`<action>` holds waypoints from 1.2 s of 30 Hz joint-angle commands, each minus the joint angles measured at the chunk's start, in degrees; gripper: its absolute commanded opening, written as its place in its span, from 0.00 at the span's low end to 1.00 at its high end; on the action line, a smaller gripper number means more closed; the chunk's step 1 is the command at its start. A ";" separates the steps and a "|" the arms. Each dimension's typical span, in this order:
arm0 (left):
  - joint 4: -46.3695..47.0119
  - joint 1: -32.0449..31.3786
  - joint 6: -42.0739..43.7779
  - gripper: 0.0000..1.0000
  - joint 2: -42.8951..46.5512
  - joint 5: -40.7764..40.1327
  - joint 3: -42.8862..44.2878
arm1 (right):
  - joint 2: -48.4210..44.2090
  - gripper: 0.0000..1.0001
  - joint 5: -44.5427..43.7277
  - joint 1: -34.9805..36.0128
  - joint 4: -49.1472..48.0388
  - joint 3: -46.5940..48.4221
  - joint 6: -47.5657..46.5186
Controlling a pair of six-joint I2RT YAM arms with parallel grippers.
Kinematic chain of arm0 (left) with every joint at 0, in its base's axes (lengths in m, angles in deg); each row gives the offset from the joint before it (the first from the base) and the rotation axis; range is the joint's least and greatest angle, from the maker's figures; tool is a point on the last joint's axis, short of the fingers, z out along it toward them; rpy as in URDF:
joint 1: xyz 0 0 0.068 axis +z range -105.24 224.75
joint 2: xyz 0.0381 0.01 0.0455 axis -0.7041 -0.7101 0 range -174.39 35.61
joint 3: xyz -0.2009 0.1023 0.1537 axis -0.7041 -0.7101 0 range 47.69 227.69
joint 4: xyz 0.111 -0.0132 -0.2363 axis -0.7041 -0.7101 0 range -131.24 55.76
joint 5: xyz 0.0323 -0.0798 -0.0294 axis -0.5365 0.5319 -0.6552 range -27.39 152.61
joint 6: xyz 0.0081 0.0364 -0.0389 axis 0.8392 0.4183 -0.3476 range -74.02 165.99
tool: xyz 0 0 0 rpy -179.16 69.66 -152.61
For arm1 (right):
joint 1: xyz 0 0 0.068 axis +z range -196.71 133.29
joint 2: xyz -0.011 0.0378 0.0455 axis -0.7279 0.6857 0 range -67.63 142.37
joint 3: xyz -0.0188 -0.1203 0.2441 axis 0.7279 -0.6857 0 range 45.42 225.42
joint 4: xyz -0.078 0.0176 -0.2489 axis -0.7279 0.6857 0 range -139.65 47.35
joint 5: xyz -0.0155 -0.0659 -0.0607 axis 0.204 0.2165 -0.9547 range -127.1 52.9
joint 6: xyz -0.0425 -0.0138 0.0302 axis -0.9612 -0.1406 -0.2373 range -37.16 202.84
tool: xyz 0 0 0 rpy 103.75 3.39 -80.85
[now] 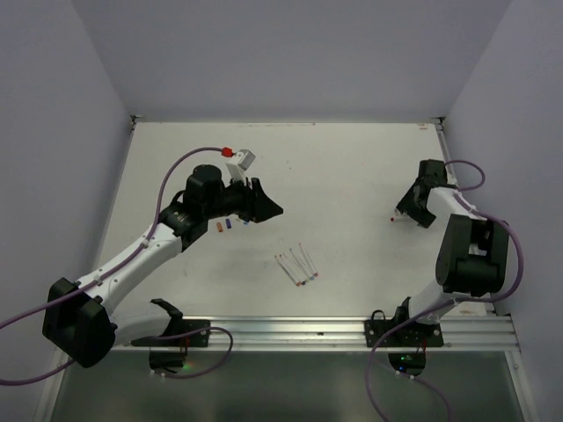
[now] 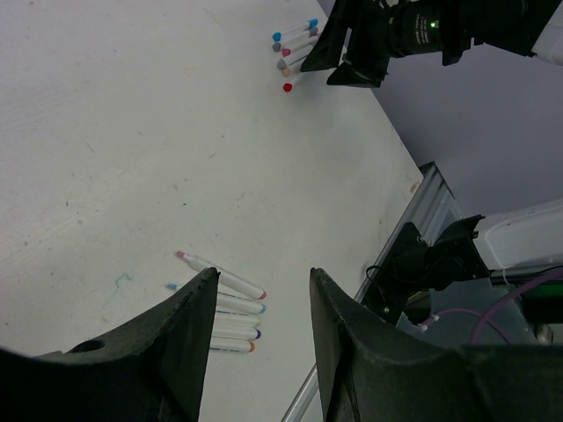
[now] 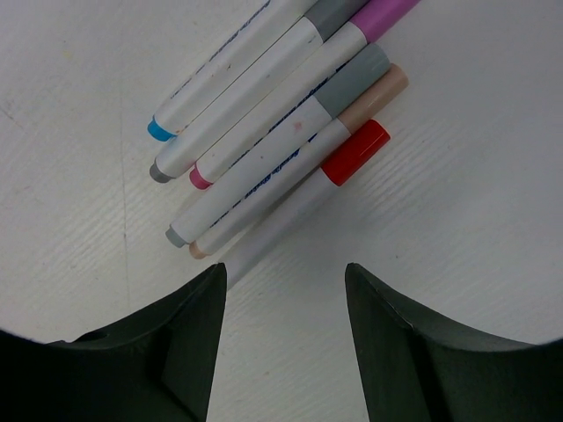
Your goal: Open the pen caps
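Several capped pens [image 3: 264,149] lie bunched on the table, each a white barrel with a cap: a red pen cap [image 3: 354,151], then beige, grey and purple ones. My right gripper [image 3: 283,268] hovers open just short of them, its left finger beside the red-capped pen's tail end. From above, the right gripper [image 1: 406,214] covers most of this bunch. Small loose pen caps [image 1: 225,225] lie beside the left arm. My left gripper [image 2: 264,272] is open and empty above the table, with a row of uncapped pens [image 2: 224,303] beyond its left finger.
The uncapped pens [image 1: 296,265] lie mid-table toward the front. An aluminium rail [image 1: 334,331] runs along the near edge with both arm bases on it. Walls close the table at the left, back and right.
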State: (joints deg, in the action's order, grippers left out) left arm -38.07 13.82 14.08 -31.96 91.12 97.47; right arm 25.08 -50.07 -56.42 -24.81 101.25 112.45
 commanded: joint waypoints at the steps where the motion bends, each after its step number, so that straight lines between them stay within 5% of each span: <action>1: 2.52 -0.35 -0.09 0.49 1.04 1.72 -0.38 | 1.16 0.60 -1.35 -0.30 -2.34 1.38 1.16; 15: 2.52 -0.26 0.17 0.50 0.69 1.28 -0.82 | 5.64 0.58 -0.21 -0.48 -4.54 0.86 2.65; 23: 2.43 -0.35 -0.09 0.50 1.04 1.63 -0.82 | 5.12 0.27 -3.72 -0.39 -4.36 -2.83 2.56; 29: 1.82 -0.26 -0.97 0.50 2.18 2.07 -0.82 | 0.82 0.14 -5.05 -0.39 -2.61 -5.29 2.74; 31: 1.46 -0.26 -1.76 0.50 2.44 2.51 -0.48 | -1.98 0.01 -4.17 -0.39 -1.91 -6.35 2.74; 36: 0.41 -0.26 -3.95 0.52 3.06 3.48 0.32 | -13.14 0.00 -3.20 -0.30 3.19 -9.95 3.44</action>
State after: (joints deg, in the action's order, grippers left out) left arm -38.20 13.82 12.51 -30.56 92.37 96.64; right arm 20.03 -52.61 -56.77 -25.82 92.68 114.81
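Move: The red-capped pen lies almost under the right hand, about 1 cm ahead, 1 cm right and 3 cm below, running roughly left to right with its cap to the right. At that same depth, just beyond, are the beige-capped pen, about 3 cm ahead and 2 cm right, the nearest gray-capped pen, 4 cm ahead and 2 cm right, and the blue-ended pen, some 8 cm ahead and 2 cm right. From the left hand, the red-capped pen is roughly 9 cm ahead, 39 cm right and 22 cm below. The right hand sinks about 2.5 cm onto the red-capped pen with its fingers open, then shuts them while easing about 1 cm to the right, pinching the white barrel near its middle, slightly towards the tail. With the wrist nearly unturned and the grip kept, it draws the pen back about 4 cm towards the robot, away from the beige-capped pen and its row, beginning to rise slightly at the end. ##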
